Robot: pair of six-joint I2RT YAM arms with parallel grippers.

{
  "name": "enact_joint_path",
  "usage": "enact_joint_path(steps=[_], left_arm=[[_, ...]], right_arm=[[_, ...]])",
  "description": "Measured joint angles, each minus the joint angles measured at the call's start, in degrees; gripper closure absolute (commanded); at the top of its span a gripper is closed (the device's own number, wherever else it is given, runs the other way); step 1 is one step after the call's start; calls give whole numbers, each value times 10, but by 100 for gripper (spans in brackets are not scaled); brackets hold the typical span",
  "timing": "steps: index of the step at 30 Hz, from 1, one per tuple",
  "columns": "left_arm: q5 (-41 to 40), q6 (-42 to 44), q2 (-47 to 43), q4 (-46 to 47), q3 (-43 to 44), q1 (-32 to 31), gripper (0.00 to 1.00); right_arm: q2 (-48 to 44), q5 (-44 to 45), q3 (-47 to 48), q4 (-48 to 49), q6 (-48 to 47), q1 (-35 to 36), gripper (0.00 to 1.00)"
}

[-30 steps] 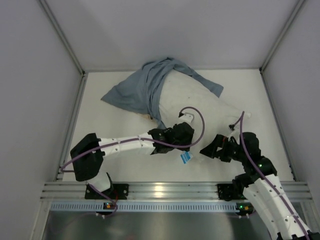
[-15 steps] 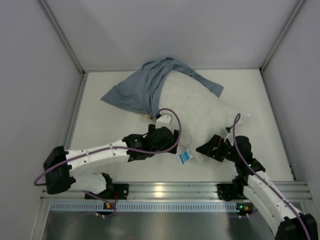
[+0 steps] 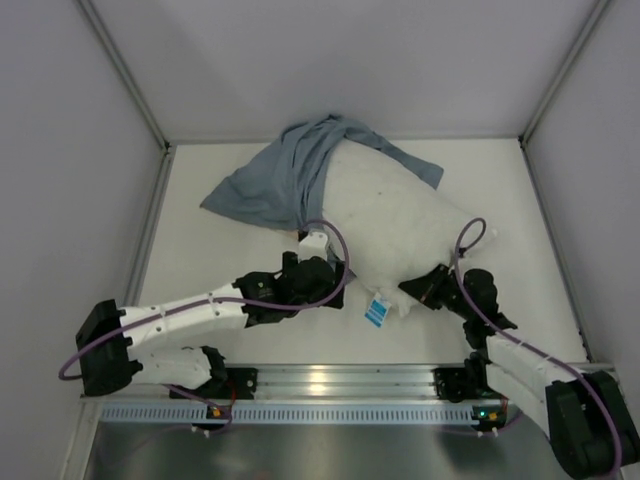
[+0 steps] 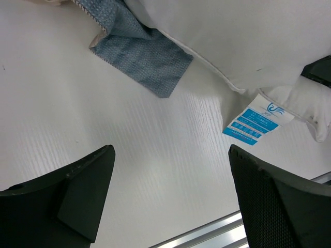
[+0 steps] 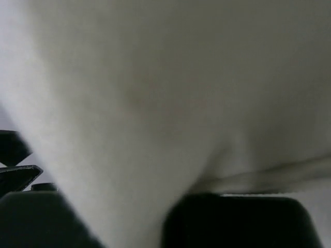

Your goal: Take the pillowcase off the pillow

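The white pillow (image 3: 400, 215) lies slantwise across the middle of the table. The blue-grey pillowcase (image 3: 275, 180) still covers its far left end and trails onto the table. My left gripper (image 3: 335, 283) hovers open over bare table beside the pillow's near left edge, nothing between its fingers (image 4: 85, 191). In the left wrist view a corner of the pillowcase (image 4: 147, 54), the pillow (image 4: 232, 36) and its blue label (image 4: 256, 124) lie ahead. My right gripper (image 3: 415, 290) is shut on the pillow's near corner. White pillow fabric (image 5: 165, 77) fills the right wrist view, pinched in that gripper (image 5: 137, 222).
The pillow's blue label (image 3: 376, 312) hangs at its near edge between the two grippers. An aluminium rail (image 3: 320, 380) runs along the table's near edge by the arm bases. Grey walls with metal posts (image 3: 150, 230) bound the table left, right and behind.
My left gripper opened and drew back left off the pillow's near edge. My right gripper moved down and shut on the pillow's near corner.
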Motion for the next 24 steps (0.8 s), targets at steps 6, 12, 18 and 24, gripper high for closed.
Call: enact_joint_path(steps=[6, 12, 18, 24], left_arm=[[5, 25, -18, -33, 23, 58, 2], [42, 67, -1, -56, 116, 210, 2], [108, 84, 57, -45, 186, 291, 3], [179, 86, 127, -38, 238, 311, 4]], right_arm=[[-120, 21, 24, -105, -3, 1, 100], [-285, 39, 163, -321, -39, 1, 100], [-294, 1, 206, -415, -52, 1, 100], [-316, -18, 205, -503, -71, 1, 100]])
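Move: The right fingers are already shut on the near corner of the pillow; the pillow's middle lies about 14 cm ahead and 3 cm left of them, at their height, and the white tag 5 cm nearer and 8 cm left. The open left hand goes for the bunched pillowcase, some 18 cm ahead, 4 cm to its left and 10 cm lower. From that hand the tag lies 12 cm right and 5 cm back, the pillow's middle 15 cm ahead and 17 cm right. Keeping its pinch on the pillow corner, the right hand hoists it some 14 cm, tipping fingers up, then sinks about 4 cm while easing 5 cm back towards the base. Meanwhile the wide-open left hand swings forward about 15 cm, up and left, towards the pillowcase bunch, turning counter-clockwise, and finally drifts back right a little. ##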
